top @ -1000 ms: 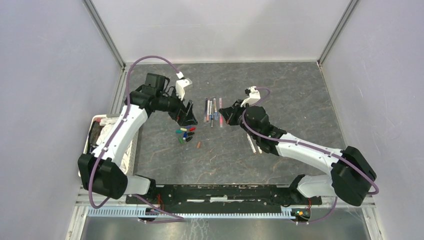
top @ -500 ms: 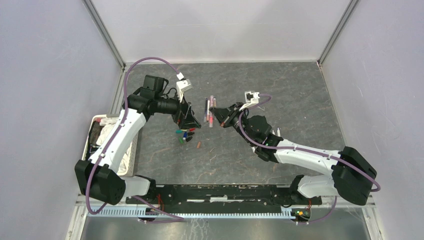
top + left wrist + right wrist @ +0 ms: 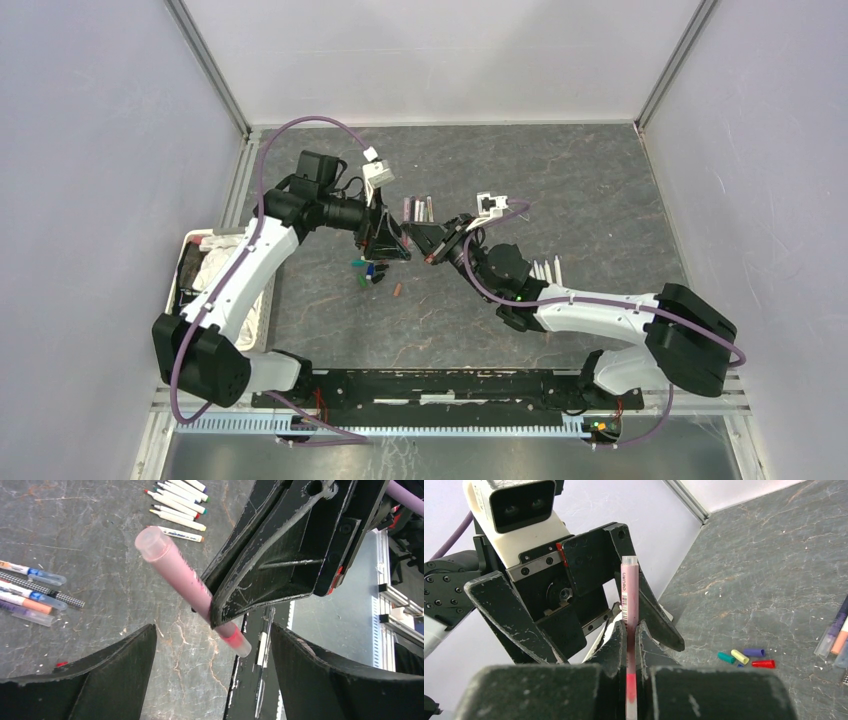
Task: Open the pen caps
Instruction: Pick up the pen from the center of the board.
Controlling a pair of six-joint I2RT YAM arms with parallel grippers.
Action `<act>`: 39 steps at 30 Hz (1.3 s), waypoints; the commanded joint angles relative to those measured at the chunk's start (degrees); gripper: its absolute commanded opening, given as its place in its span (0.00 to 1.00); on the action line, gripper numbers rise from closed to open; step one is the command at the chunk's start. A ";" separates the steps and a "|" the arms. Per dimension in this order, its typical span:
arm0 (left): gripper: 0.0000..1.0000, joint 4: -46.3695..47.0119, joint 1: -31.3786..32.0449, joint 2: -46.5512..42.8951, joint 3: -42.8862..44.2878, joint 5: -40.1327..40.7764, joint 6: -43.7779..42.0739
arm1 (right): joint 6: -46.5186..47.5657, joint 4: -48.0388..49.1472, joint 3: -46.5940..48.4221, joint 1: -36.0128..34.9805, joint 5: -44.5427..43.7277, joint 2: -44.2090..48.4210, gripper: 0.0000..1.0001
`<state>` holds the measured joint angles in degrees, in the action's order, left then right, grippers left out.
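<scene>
My right gripper (image 3: 630, 626) is shut on a pink pen (image 3: 629, 587), held off the table. Its far end points in between the fingers (image 3: 506, 611) of my left gripper (image 3: 392, 244). In the left wrist view the pink pen (image 3: 176, 572) slants across, and its clear end with a red part (image 3: 239, 642) pokes out past the right gripper's fingertip. My left gripper (image 3: 212, 635) is open and its fingers stand apart from the pen on both sides. Loose pen caps (image 3: 370, 268) lie below the grippers; teal (image 3: 726, 657), yellow (image 3: 739, 656), purple (image 3: 754, 652) and red (image 3: 763, 664) ones show.
Several capped pens (image 3: 418, 208) lie in a row behind the grippers. Several white pens (image 3: 545, 270) lie by the right forearm. A brown cap (image 3: 397, 290) lies alone. A white basket (image 3: 200, 290) stands at the left edge. More pens (image 3: 30, 587) show on the dark table.
My right gripper has lifted the pink pen from the row and carried it left. My left gripper has swung right to meet it, fingers closing slightly.
</scene>
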<state>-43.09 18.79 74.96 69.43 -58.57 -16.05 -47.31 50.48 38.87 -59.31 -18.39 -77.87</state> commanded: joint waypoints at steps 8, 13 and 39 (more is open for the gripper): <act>0.50 0.65 1.43 1.24 -0.40 -1.46 -0.39 | 1.88 3.95 2.02 -1.32 -3.13 0.20 0.00; 0.22 -0.94 1.43 1.83 0.71 0.61 -2.61 | 1.92 1.62 1.18 -1.32 -4.35 1.30 0.00; 0.02 -9.64 14.43 -4.78 -5.86 40.19 -38.60 | 10.36 -55.22 26.08 21.44 53.67 -5.44 0.63</act>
<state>-52.71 30.02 71.46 63.77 -24.32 -48.90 -37.98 2.00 62.92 -37.71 18.92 -78.30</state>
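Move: The pink pen is held in the right fingers, its middle only a centimetre or so ahead of and above their grip; from the open left hand that middle is about 4 cm ahead and 3 cm up, with the red-banded end already between the left fingers. On the table some 22 cm below the left hand, the loose caps lie about 9 cm left and 7 cm back, and the four remaining pens about 4 cm ahead and 3 cm right. The left fingers shut on the red-banded end of the pink pen while the right hand holds it almost still, and then the left hand carries the pen about 8 cm down and 5 cm left towards the loose caps, tipping its fingers from pointing right to pointing down by some 45 degrees. Once the left has its grip, the right fingers open to a bit over half and let go, drawing off right, forward and up by some 4 to 7 cm each way, then curving back left and down while turning counter-clockwise. ##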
